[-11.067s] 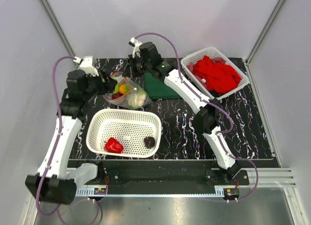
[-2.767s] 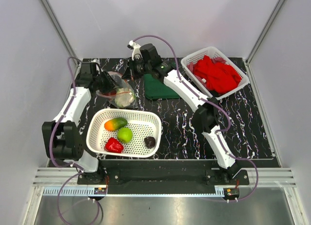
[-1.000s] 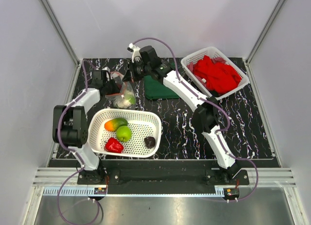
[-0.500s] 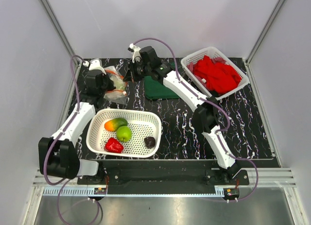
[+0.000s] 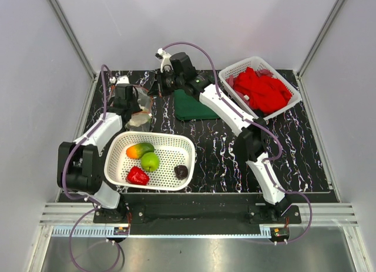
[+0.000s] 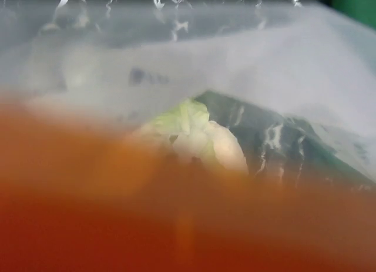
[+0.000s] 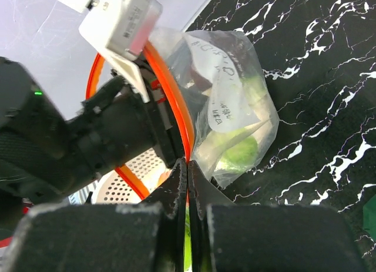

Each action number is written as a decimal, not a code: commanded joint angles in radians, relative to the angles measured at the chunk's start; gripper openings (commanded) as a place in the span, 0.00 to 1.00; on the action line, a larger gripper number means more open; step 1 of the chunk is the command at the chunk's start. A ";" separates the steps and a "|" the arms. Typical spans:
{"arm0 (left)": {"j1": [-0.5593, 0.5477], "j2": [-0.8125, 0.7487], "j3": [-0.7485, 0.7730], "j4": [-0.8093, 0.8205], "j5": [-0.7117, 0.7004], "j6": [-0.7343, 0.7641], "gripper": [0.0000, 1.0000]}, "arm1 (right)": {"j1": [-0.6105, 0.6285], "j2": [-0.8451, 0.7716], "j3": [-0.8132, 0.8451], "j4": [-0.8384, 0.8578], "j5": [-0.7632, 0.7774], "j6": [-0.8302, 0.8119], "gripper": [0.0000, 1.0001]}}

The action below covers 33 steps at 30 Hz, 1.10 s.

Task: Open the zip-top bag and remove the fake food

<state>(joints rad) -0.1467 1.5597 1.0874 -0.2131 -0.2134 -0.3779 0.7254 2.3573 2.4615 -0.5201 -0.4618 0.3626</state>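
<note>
The clear zip-top bag (image 5: 143, 110) hangs between both grippers at the back left of the table, above the far rim of the white basket (image 5: 117, 144). My right gripper (image 7: 187, 164) is shut on its orange zip strip (image 7: 174, 105). My left gripper (image 5: 133, 103) reaches through the open mouth into the bag, and in the left wrist view the strip blurs orange across the lower half. A white-green cauliflower (image 6: 197, 138) is inside the bag (image 7: 232, 101). In the basket lie a mango (image 5: 139, 149), a green apple (image 5: 150, 161), a red pepper (image 5: 137, 176) and a small dark piece (image 5: 181, 171).
A folded green cloth (image 5: 191, 105) lies just right of the bag, under my right arm. A second white basket (image 5: 232, 81) with red cloths (image 5: 262, 89) stands at the back right. Grey walls close in the left, back and right sides.
The left arm lowered its gripper and closed it. The right gripper stayed shut on the strip. The basket's contents have not moved.
</note>
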 commanded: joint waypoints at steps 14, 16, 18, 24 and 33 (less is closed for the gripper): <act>0.042 -0.263 -0.026 0.162 0.086 -0.095 0.00 | 0.006 -0.069 0.028 -0.001 0.031 -0.028 0.00; 0.077 -0.296 -0.130 0.310 0.172 -0.194 0.00 | 0.005 -0.076 0.027 -0.001 0.035 -0.031 0.00; 0.145 -0.279 -0.115 0.217 0.220 -0.306 0.00 | 0.005 -0.078 0.027 -0.001 0.038 -0.033 0.00; 0.022 -0.205 0.072 0.054 -0.032 0.026 0.00 | 0.002 -0.098 0.007 -0.004 0.051 -0.045 0.00; 0.211 -0.144 0.029 0.026 0.414 -0.184 0.00 | -0.015 -0.109 0.001 -0.006 0.052 -0.051 0.00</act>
<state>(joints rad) -0.0204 1.4593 1.1633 -0.2306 0.0517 -0.4500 0.7212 2.3306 2.4584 -0.5220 -0.4267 0.3321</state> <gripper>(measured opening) 0.069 0.008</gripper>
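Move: The white-and-green food is already at the left fingertips inside the open bag, its middle about 2 cm ahead and 3 cm below. The bag rim pinched by the right hand is some 9 cm right and 12 cm above, about level forward. The white basket's middle lies about 20 cm back, 5 cm right and 12 cm down. From the right hand, the food is roughly 9 cm left, 1 cm back and 15 cm below. The white-and-green food, still gripped by what looks like its tan stalk, is shaken inside the bag: the left hand climbs about 8 cm in two quick steps, jerking right and left by 2–3 cm, then dips slightly. The wrist rocks 10–20 degrees with its left side down and the fingers lift towards level; they stay shut. The right hand keeps the orange-edged rim pinched, nearly still. ##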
